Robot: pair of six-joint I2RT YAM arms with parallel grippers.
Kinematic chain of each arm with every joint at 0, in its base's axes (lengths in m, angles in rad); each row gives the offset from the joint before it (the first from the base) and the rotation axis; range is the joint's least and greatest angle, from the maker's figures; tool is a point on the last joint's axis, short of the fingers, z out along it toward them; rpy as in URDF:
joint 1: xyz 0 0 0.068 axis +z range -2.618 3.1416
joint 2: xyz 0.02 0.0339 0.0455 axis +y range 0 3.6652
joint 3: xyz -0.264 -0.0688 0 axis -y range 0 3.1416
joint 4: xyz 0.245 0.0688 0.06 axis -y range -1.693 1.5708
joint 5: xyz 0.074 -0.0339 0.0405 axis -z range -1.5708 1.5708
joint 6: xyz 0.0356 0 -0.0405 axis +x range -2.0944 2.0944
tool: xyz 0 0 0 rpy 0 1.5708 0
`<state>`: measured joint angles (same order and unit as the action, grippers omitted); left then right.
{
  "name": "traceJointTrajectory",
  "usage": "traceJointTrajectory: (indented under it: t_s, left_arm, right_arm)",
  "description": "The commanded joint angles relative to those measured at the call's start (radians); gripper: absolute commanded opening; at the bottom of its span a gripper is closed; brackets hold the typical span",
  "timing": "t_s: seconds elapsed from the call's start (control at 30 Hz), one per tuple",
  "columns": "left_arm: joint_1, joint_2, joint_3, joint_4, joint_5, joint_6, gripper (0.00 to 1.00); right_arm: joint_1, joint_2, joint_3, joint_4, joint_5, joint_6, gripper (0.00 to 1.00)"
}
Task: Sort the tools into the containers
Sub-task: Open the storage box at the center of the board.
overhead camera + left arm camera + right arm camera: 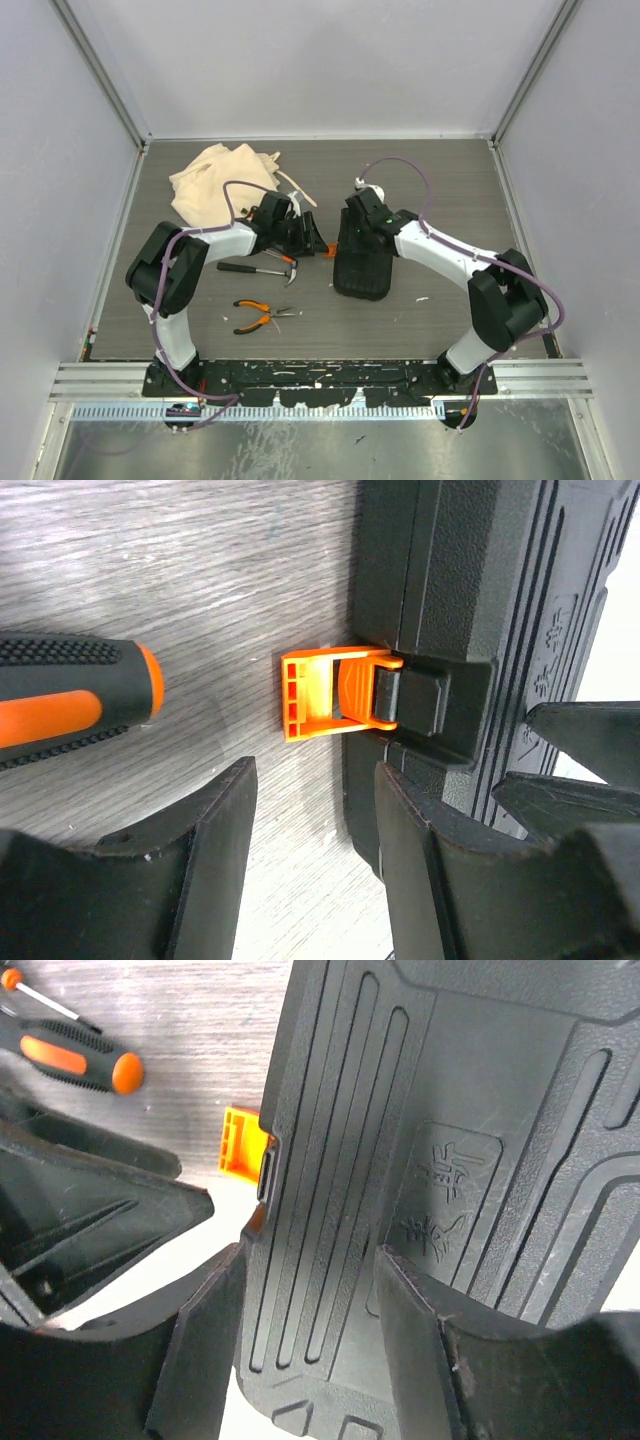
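The black tool case point(362, 268) lies shut at mid-table, its orange latch point(322, 694) flipped out over the wood. My left gripper point(315, 780) is open just short of the latch, only table between its fingers, and its right finger point(430, 850) is near the case's side. My right gripper point(310, 1260) hangs open over the ribbed lid point(470, 1110); one finger point(205, 1345) is at the lid's left edge, the other above the lid. An orange-and-black screwdriver point(70, 705) lies left of the latch. The hammer point(258, 268) and pliers point(262, 315) lie nearer the left arm.
The beige cloth bag point(220, 178) sits crumpled at the back left, its drawstring trailing right. A second, thinner screwdriver point(22, 985) shows at the top left of the right wrist view. Grey walls enclose the table on three sides.
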<state>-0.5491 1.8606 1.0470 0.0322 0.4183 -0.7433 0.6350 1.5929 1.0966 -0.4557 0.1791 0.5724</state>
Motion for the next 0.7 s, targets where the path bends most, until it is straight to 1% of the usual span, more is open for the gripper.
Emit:
traceJointTrajectory:
  t_s: [0.0,0.13,0.23,0.27,0.33,0.4,0.57,0.67]
  left_arm:
    - [-0.006,-0.044,0.000,0.068,0.039,0.068,0.52]
    - [-0.010,-0.060,-0.007,0.035,0.017,0.087,0.52]
    - [-0.038,-0.073,0.012,-0.032,-0.030,0.110,0.51]
    - [-0.056,-0.080,0.019,-0.058,-0.054,0.120,0.51]
    - [-0.096,-0.098,0.018,-0.101,-0.111,0.132,0.51]
    - [-0.127,-0.118,0.002,-0.126,-0.158,0.131,0.50]
    - [-0.191,-0.147,-0.038,-0.158,-0.247,0.103,0.50]
    - [-0.220,-0.137,-0.042,-0.157,-0.267,0.086,0.52]
  right_arm:
    - [-0.041,-0.084,-0.052,0.056,-0.165,-0.057,0.60]
    - [-0.074,-0.202,-0.084,0.048,-0.091,-0.040,0.72]
    - [-0.077,-0.260,-0.088,-0.025,0.071,0.040,0.82]
    - [-0.082,-0.272,-0.088,-0.061,0.136,0.080,0.83]
    - [-0.116,-0.291,-0.102,-0.112,0.213,0.145,0.85]
    - [-0.178,-0.310,-0.137,-0.115,0.204,0.181,0.87]
    - [-0.348,-0.315,-0.216,-0.045,0.076,0.200,0.91]
    - [-0.401,-0.276,-0.223,-0.024,0.057,0.199,0.92]
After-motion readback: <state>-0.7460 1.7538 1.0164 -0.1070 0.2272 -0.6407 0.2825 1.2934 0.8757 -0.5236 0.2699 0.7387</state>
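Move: The storage box's middle lies about 9 cm to the right of my left hand, 1 cm back and 2 cm lower. Its opened orange latch hangs some 3 cm to that hand's right, level with it; the nearest screwdriver handle is 7 cm left and 3 cm ahead, the hammer head 6 cm left and 5 cm back. From my right hand, over the lid, the box's middle is 3 cm right, 1 cm back and 5 cm below. I lift my right hand about 5 cm off the lid area and swing it some 15 cm to the right across the box, sinking again past its right edge while the fingers spread to nearly full and the wrist turns about 30 degrees clockwise. After a short wait my left hand draws back about 6 cm and slightly right, along the box's latch side towards its near end, fingers staying half open and ending close against that side. ##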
